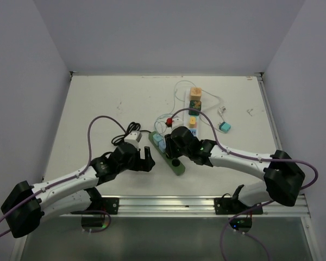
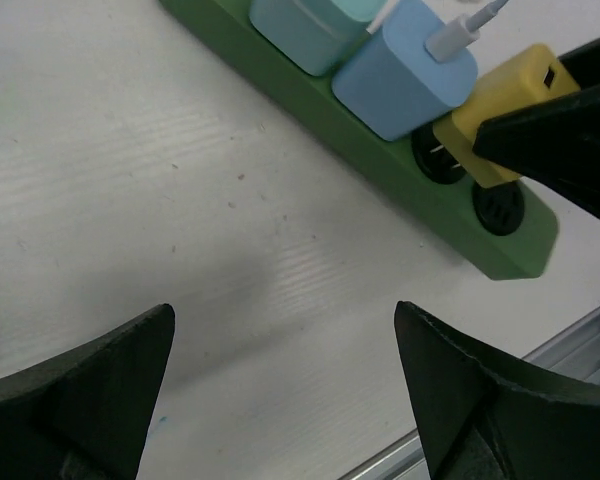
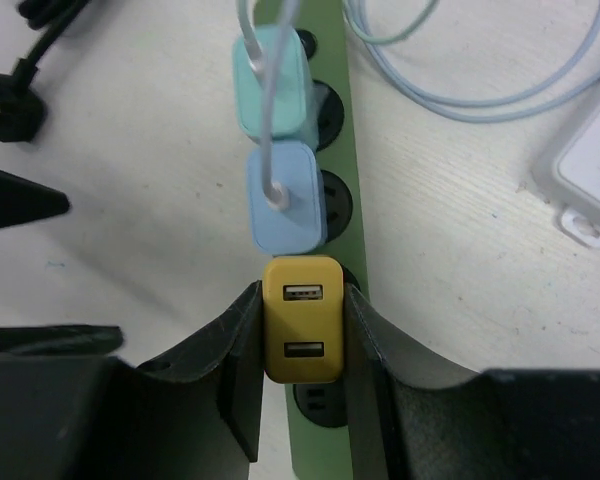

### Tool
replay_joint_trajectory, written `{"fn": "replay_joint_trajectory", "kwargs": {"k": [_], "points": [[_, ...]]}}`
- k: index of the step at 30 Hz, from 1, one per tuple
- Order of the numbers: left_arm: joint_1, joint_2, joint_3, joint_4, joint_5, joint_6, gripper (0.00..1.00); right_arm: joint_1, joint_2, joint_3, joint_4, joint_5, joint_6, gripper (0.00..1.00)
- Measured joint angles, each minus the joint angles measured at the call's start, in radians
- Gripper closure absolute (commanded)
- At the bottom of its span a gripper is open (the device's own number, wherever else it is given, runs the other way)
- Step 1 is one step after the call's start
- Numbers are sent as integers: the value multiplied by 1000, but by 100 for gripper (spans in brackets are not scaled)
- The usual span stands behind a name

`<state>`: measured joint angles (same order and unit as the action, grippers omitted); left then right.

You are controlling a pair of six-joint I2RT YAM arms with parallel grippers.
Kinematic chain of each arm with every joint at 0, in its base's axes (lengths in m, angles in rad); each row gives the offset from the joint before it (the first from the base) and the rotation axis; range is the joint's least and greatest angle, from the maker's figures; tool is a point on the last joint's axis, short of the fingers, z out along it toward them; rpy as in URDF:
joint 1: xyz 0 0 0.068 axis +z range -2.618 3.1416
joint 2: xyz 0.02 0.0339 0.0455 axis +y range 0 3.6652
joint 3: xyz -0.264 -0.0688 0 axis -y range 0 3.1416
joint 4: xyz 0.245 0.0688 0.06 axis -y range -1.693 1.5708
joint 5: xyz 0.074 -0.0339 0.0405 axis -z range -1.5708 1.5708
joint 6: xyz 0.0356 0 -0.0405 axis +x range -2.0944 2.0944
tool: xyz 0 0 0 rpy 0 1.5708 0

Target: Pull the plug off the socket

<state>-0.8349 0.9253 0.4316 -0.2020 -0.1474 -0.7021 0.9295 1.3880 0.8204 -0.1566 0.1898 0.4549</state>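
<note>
A green power strip (image 1: 179, 168) lies slantwise near the table's front, and its socket row shows in the right wrist view (image 3: 332, 205). A yellow USB plug (image 3: 302, 320) stands over the strip's third socket with my right gripper (image 3: 301, 291) shut on its two sides. In the left wrist view the yellow plug (image 2: 500, 95) is tilted slightly, with metal prongs showing between it and the strip (image 2: 310, 110). My left gripper (image 2: 283, 308) hangs open over bare table just left of the strip, holding nothing.
A blue plug (image 3: 285, 195) and a teal plug (image 3: 272, 85), each with a white cable, sit in the sockets beyond the yellow one. A black cord and plug (image 3: 10, 100) lie to the left. A white strip with adapters (image 1: 194, 109) and loose cables lies behind. A metal rail (image 1: 168, 204) edges the front.
</note>
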Motion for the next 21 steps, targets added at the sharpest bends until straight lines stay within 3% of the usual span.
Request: {"fn": "replay_joint_trajectory", "kwargs": {"k": [6, 14, 17, 21], "points": [[-65, 111, -3, 76, 22, -20, 6, 100, 21, 74, -1, 61, -6, 100], [-76, 122, 16, 70, -3, -19, 4, 90, -6, 70, -27, 137, -2, 100], [-76, 90, 35, 43, -33, -11, 4, 39, -112, 14, -36, 143, 10, 100], [-76, 73, 68, 2, -85, 0, 3, -154, -314, -112, -42, 133, 44, 97]]}}
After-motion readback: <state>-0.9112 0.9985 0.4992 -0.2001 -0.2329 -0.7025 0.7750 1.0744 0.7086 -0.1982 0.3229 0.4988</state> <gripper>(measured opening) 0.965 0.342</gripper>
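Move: The right gripper already holds the yellow plug, tipped over its socket on the green strip, about 4 cm below. From that hand the loose teal cube lies some 24 cm right and 12 cm ahead, the white strip's near end about 9 cm right and 8 cm ahead, the blue plug roughly 4 cm left and 4 cm ahead, all lower. From the left hand the yellow plug is about 8 cm right, 4 cm ahead, near level. Keep the right grip on the yellow plug and lever it left and up by about 3 cm, clear of the green strip, then swing it right past its start by some 8 cm, rising and going a little forward towards the white strip's near end while turning clockwise. Let the open left hand dip and rise again beside the strip, ending slightly right. ##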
